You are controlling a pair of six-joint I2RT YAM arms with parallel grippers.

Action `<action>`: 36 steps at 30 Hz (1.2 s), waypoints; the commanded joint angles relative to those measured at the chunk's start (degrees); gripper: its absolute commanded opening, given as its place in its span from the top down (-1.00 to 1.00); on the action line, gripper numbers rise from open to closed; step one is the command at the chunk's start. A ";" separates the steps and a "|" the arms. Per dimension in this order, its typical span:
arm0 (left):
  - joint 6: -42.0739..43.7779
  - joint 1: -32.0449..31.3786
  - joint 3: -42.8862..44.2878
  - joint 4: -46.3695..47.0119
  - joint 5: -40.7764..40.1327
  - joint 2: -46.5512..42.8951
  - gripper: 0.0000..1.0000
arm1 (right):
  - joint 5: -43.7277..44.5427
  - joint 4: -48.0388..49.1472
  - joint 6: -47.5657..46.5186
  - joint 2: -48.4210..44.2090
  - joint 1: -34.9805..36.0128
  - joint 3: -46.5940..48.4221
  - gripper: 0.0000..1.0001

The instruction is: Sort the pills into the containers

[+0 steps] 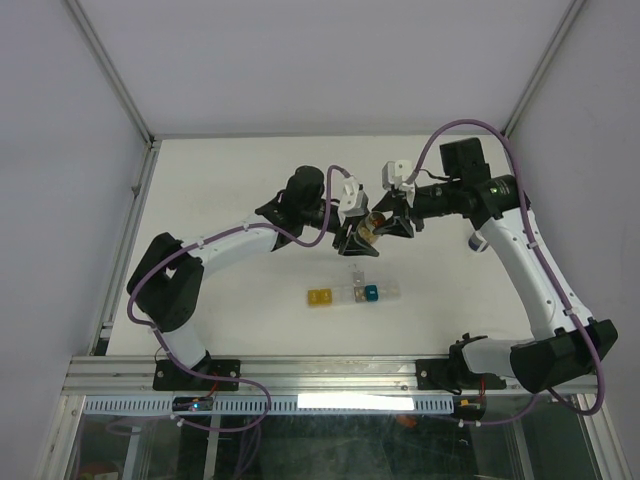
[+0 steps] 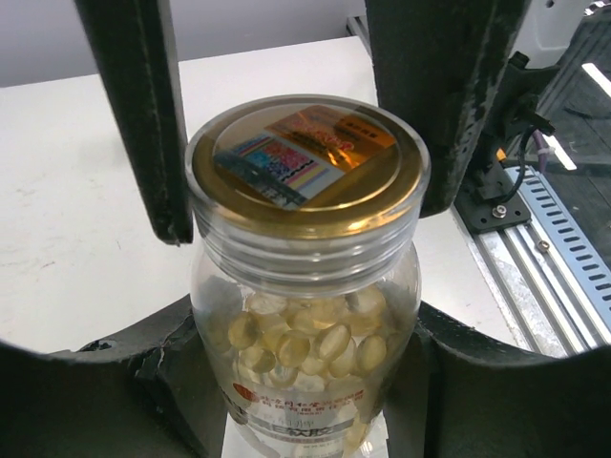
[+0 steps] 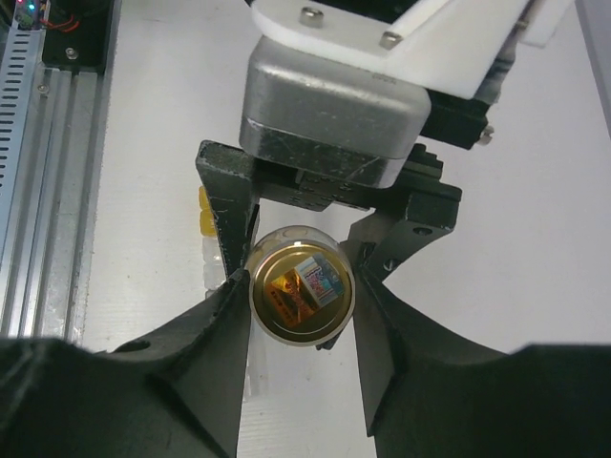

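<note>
My left gripper (image 1: 356, 240) is shut on a clear bottle (image 2: 305, 315) full of yellowish pills (image 2: 310, 343). The bottle hangs above the table behind the containers (image 1: 355, 294), a short row of cells with a yellow one (image 1: 320, 298) and a teal one (image 1: 371, 293). A gold lid (image 2: 305, 157) with a colourful sticker is on the bottle. My right gripper (image 3: 302, 296) faces the lid (image 3: 302, 296) head-on, one finger pressed to each side of its rim. Those fingers (image 2: 158, 124) show as dark bars in the left wrist view. The yellow cell (image 3: 203, 210) peeks out behind the left gripper.
An aluminium rail (image 1: 330, 375) with both arm bases runs along the table's near edge. The rail (image 3: 38, 191) also appears at the left of the right wrist view. White walls stand on three sides of the table (image 1: 230, 180).
</note>
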 commanded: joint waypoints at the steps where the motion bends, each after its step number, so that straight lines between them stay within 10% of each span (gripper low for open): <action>1: -3.26 -0.34 -2.45 10.94 -9.81 -4.93 1.00 | 4.96 7.90 13.18 -2.49 0.23 -2.88 0.62; 7: -6.83 -0.35 -4.94 17.97 -25.31 -5.63 1.00 | 12.44 19.20 29.31 -4.41 -3.07 -10.42 0.91; 13: -6.46 -0.39 -3.34 16.48 -23.34 -3.57 1.00 | 6.68 21.63 32.04 -4.48 -5.57 -12.54 0.99; 15: -5.65 -0.36 -2.63 15.00 -21.36 -3.07 1.00 | 2.86 19.66 30.37 -4.22 -5.82 -11.62 0.71; 18: -4.52 -0.36 -2.01 13.24 -17.75 -2.70 1.00 | -1.46 17.88 28.22 -4.75 -7.63 -10.37 -0.22; 21: -3.79 -0.33 -1.22 11.46 -14.47 -2.31 1.00 | -3.96 17.27 25.47 -6.65 -9.37 -10.23 -0.61; 36: -3.12 -0.29 1.42 7.52 -1.30 -0.58 1.00 | -11.80 9.71 4.02 -3.62 -8.23 -5.98 -0.78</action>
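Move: The left fingers still hold the pill jar upright round its body. Its gold lid sits about 5 cm above the left hand, some 3 cm to the right and 1 cm ahead, already between the right fingers, at their hand point. The jar body's middle is roughly 6 cm below the right hand, 2 cm to its left and 1 cm back. From the left hand, the pill box lies about 6 cm back, 3 cm left and 19 cm down. With the right fingers still pinching the gold lid and the left keeping hold of the jar, both hands swing forward together about 4 to 5 cm and sink some 2 cm, the left wrist turning about 20 degrees counter-clockwise and the right about 20 clockwise. The right fingers then open from under half to nearly wide, letting go of the lid, and the hand comes back about 2.5 cm, ending some 2.5 cm to the right of its start, while the left hand draws back about 3.5 cm, rises about 3 cm and undoes most of its turn with the jar. ##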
